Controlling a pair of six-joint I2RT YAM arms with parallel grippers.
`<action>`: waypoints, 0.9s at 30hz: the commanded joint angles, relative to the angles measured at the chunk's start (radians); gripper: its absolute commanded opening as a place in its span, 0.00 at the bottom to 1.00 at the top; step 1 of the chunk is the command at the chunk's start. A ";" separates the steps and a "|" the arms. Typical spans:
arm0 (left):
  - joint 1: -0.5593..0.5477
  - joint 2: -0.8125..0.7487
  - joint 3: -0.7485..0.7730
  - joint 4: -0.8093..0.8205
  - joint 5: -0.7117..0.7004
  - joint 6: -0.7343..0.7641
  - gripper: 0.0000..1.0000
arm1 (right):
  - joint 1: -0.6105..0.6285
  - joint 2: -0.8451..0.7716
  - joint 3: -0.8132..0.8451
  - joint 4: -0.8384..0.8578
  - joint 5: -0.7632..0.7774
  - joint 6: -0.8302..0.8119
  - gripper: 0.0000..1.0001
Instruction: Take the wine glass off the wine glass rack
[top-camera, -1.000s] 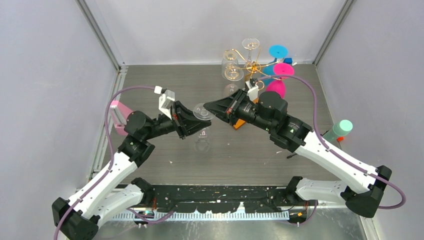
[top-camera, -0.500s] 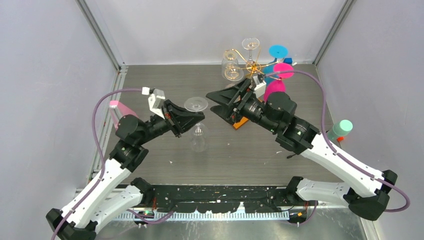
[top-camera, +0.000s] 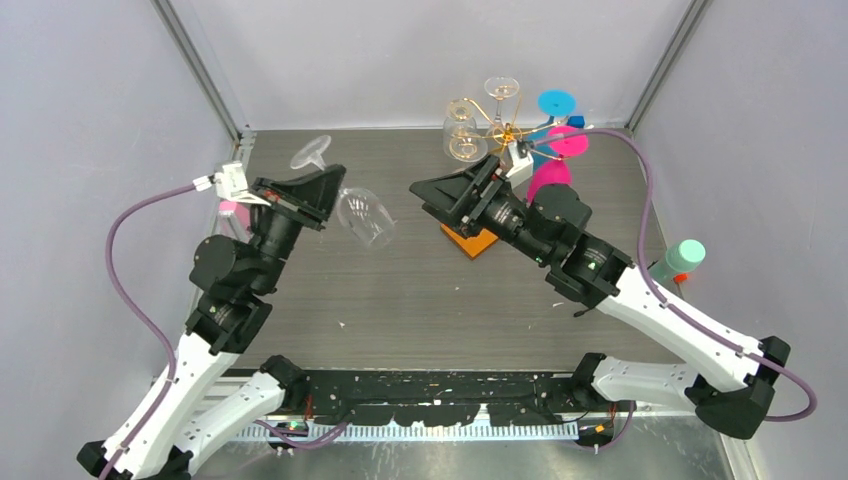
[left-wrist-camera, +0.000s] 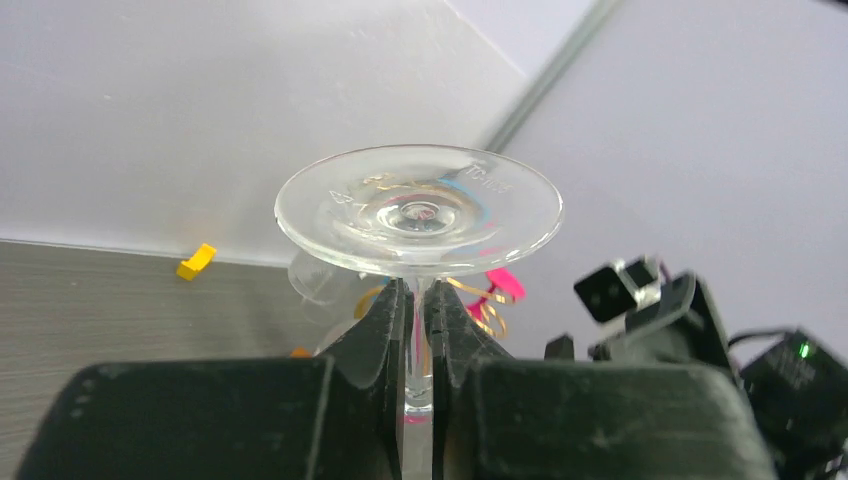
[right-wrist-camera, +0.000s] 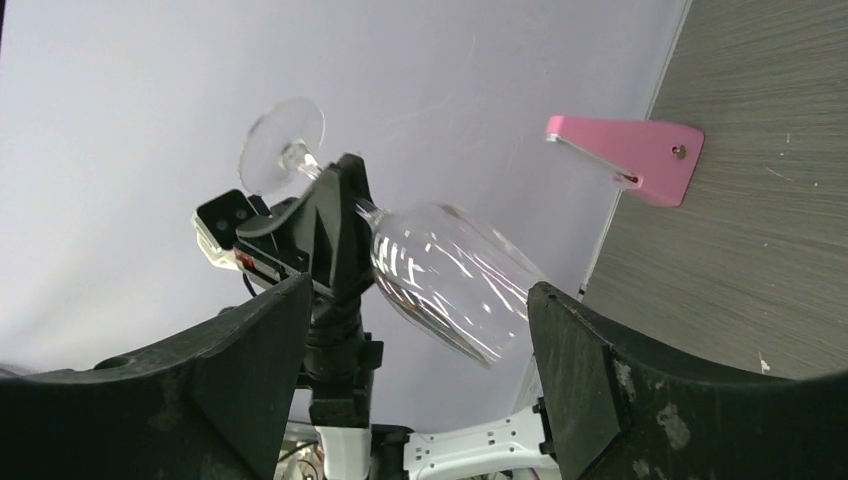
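Note:
A clear wine glass (top-camera: 365, 215) hangs tilted in the air at mid-left, its foot (top-camera: 310, 152) up and to the left and its bowl down to the right. My left gripper (top-camera: 325, 190) is shut on the stem (left-wrist-camera: 418, 330) just under the foot (left-wrist-camera: 418, 210). My right gripper (top-camera: 425, 198) stands wide open to the right of the glass, nothing between its fingers (right-wrist-camera: 590, 370); the bowl (right-wrist-camera: 450, 275) shows beyond them. The gold-wire wine glass rack (top-camera: 505, 130) on its orange base (top-camera: 470, 240) stands at the back behind the right arm.
Clear glasses (top-camera: 465, 145), a pink glass (top-camera: 550, 175) and a blue one (top-camera: 556, 102) hang on the rack. A pink wedge (right-wrist-camera: 625, 150) lies by the left wall. A teal cup (top-camera: 680, 258) stands at the right wall. Grey walls enclose the table on three sides.
The right gripper opened and drew back toward the rack. The left arm, shut on the stem, carried the glass up and to the left, tilting it.

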 joint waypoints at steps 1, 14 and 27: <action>0.000 -0.026 0.059 0.044 -0.270 -0.147 0.00 | 0.014 0.037 -0.008 0.138 -0.069 -0.077 0.84; -0.001 -0.043 0.048 0.092 -0.392 -0.341 0.00 | 0.083 0.176 -0.025 0.484 -0.178 0.095 0.72; -0.001 -0.076 -0.014 0.109 -0.418 -0.438 0.00 | 0.118 0.262 -0.032 0.679 -0.146 0.172 0.30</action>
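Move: The left hand still pinches the wine glass by the stem, with its bowl about 4 cm back, 6 cm right and 5 cm below; the open right gripper it is offered to lies some 14 cm to its right, level ahead and 2 cm lower. From the right hand the bowl is roughly 8 cm left, 4 cm back and 3 cm lower. The rack's hub stands about 13 cm ahead and 16 cm right of the right hand, 8 cm lower. Leftward go both hands: the right reaches about 9 cm left, drawing back some 3 cm and rising slightly late, turning counter-clockwise while its wide-open fingers narrow around the bowl's rim. The left keeps its stem grip, swings some 6 cm left and a little up, and rolls about 30 degrees so the bowl end lifts towards the right gripper. ##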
